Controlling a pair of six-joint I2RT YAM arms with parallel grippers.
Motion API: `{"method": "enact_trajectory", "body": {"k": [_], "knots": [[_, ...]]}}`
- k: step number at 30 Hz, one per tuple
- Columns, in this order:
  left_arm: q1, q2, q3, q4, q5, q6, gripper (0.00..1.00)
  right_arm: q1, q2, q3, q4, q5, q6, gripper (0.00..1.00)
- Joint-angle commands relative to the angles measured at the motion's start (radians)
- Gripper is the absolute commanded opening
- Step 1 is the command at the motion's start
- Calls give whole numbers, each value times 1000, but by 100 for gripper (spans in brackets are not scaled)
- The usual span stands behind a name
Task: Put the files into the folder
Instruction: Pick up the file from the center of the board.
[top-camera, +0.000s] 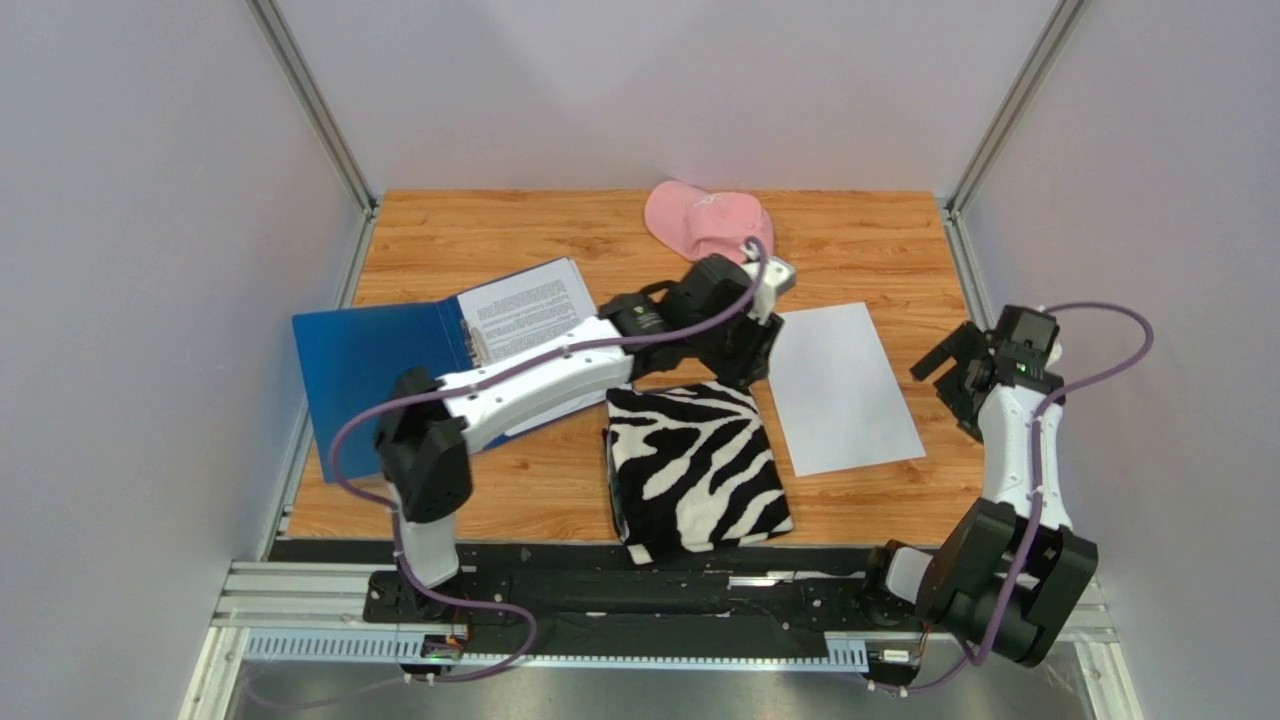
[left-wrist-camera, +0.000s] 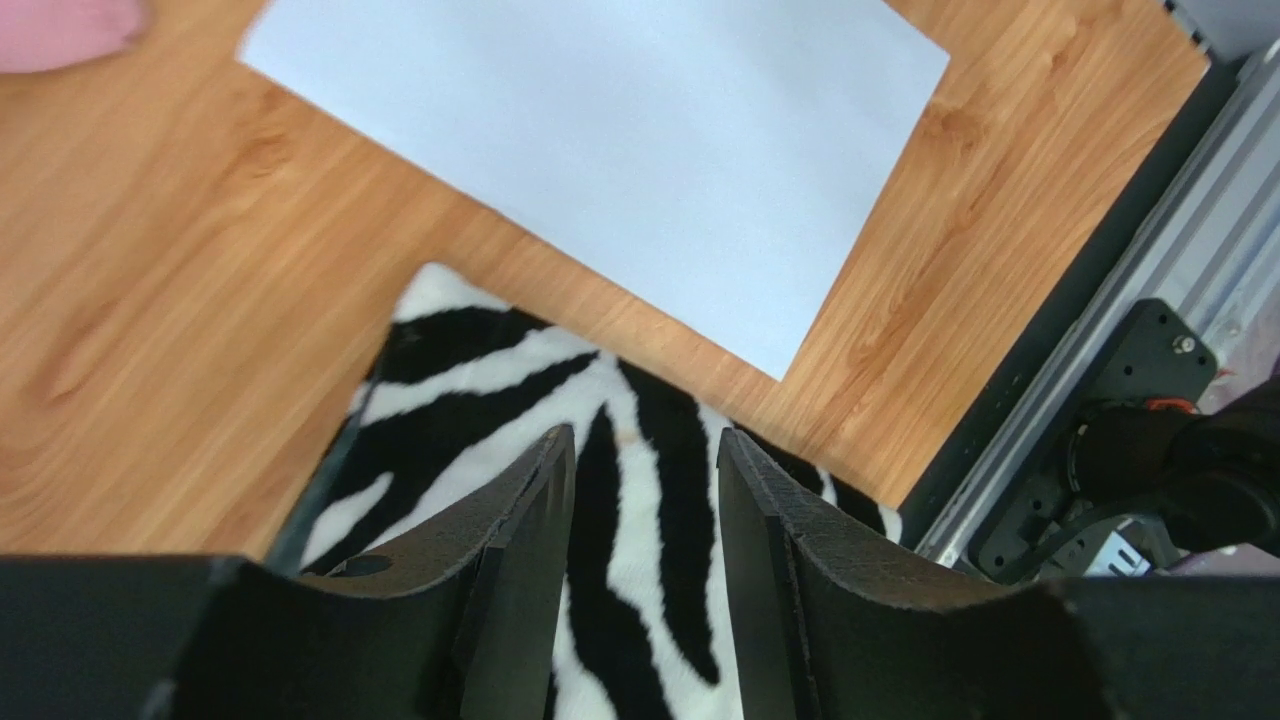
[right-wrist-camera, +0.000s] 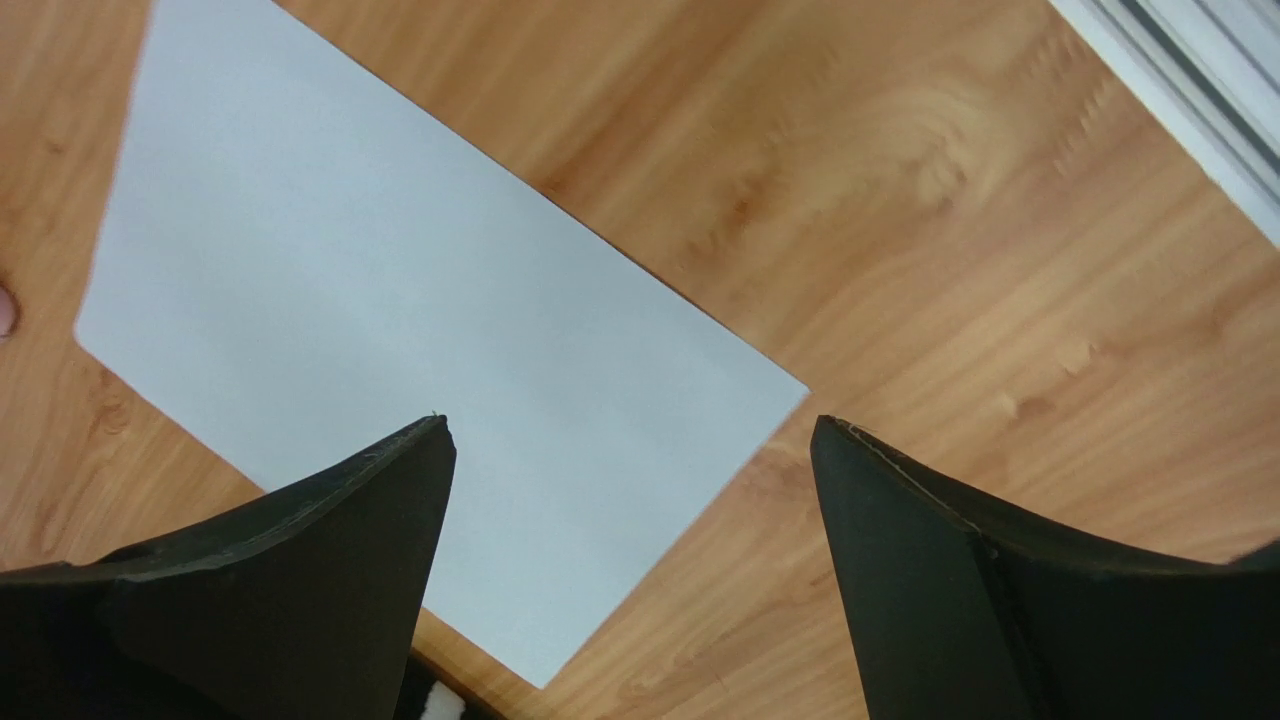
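Observation:
The blue folder (top-camera: 368, 360) lies open at the table's left, with a printed sheet (top-camera: 526, 308) resting on its right half by the metal clip. Another white sheet (top-camera: 842, 387) (left-wrist-camera: 601, 143) (right-wrist-camera: 406, 360) lies flat on the wood at the right, a plain face up. My left gripper (top-camera: 751, 357) (left-wrist-camera: 646, 443) hovers over the far edge of the zebra cloth, just left of that sheet, its jaws partly open with nothing between them. Standing wide open and empty, my right gripper (top-camera: 950, 383) (right-wrist-camera: 631, 428) is above the sheet's right edge.
A zebra-striped folded cloth (top-camera: 694, 468) (left-wrist-camera: 601, 495) lies at the front middle. A pink cap (top-camera: 706, 218) sits at the back. Metal rails (top-camera: 601, 600) run along the near edge, and grey walls close the sides.

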Motion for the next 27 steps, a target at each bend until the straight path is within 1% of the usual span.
{"method": "enact_trajectory", "body": {"k": [1, 2, 3, 4, 5, 6, 7, 8, 9, 10, 11, 12, 13, 15, 16, 18, 20, 21, 22, 25, 27], "knots": [[-39, 162, 158, -33, 4, 9, 49, -14, -114, -78, 19, -116, 17, 93], [-39, 175, 192, -38, 12, 0, 49, 15, -115, -91, 80, -128, 0, 93], [-36, 184, 207, -44, 14, -23, 50, 97, -90, -95, 109, -122, -35, 93], [-31, 190, 222, -70, 18, -35, 50, 145, -57, -73, 126, -102, -51, 93], [-25, 187, 238, -82, 29, -49, 51, 195, -25, -48, 141, -45, -68, 91], [-7, 176, 236, -91, 58, -75, 51, 245, 13, -21, 139, -18, -92, 90], [6, 135, 224, -96, 63, -89, 51, 338, 100, 10, 131, 6, -129, 88], [18, 106, 168, -88, 67, -103, 52, 380, 140, 71, 128, 58, -158, 85], [53, 75, 131, -75, 87, -132, 53, 409, 186, 96, 123, 80, -183, 84], [75, 7, 91, -46, 107, -149, 52, 482, 255, 124, 116, 109, -195, 83], [99, -26, 12, -35, 132, -166, 52, 496, 291, 159, 120, 103, -197, 81], [146, -58, -30, -24, 142, -201, 53, 512, 318, 176, 129, 81, -198, 77], [171, -115, -109, 6, 155, -215, 53, 526, 342, 191, 141, 73, -191, 71], [239, -158, -168, 30, 201, -247, 53, 582, 415, 246, 149, 76, -206, 66], [259, -187, -207, 43, 221, -253, 53, 607, 446, 268, 140, 83, -232, 60], [297, -207, -230, 45, 244, -250, 53, 668, 527, 338, 117, 119, -272, 55], [313, -227, -245, 41, 251, -244, 53, 697, 597, 381, 85, 134, -308, 49], [329, -232, -247, 41, 259, -246, 53, 722, 616, 413, 73, 137, -321, 45], [336, -236, -251, 45, 268, -249, 53, 731, 630, 424, 54, 146, -328, 38], [346, -238, -256, 53, 293, -241, 54, 740, 658, 429, 60, 126, -348, 29], [349, -238, -259, 54, 297, -236, 54, 747, 667, 426, 57, 116, -361, 29]]}}
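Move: The white sheet, the file to be picked up, lies with its middle about 7 cm ahead of the right hand, 10 cm to its left and 12 cm below. The zebra cloth's middle is some 14 cm nearer the bases than the sheet's and 27 cm to its left; the pink cap is roughly 30 cm beyond the sheet and 20 cm to its left. From the left hand, the sheet is about 20 cm to the right, 5 cm ahead and 21 cm below. Towards the white sheet's left edge, near the zebra cloth's far corner, the right hand sweeps about 22 cm left, 11 cm forward and finally down, turning some 55 degrees counter-clockwise while its wide-open fingers narrow to a small gap. The left hand dips down and right, then reverses, climbing left and slightly forward away from the sheet, still half open. ##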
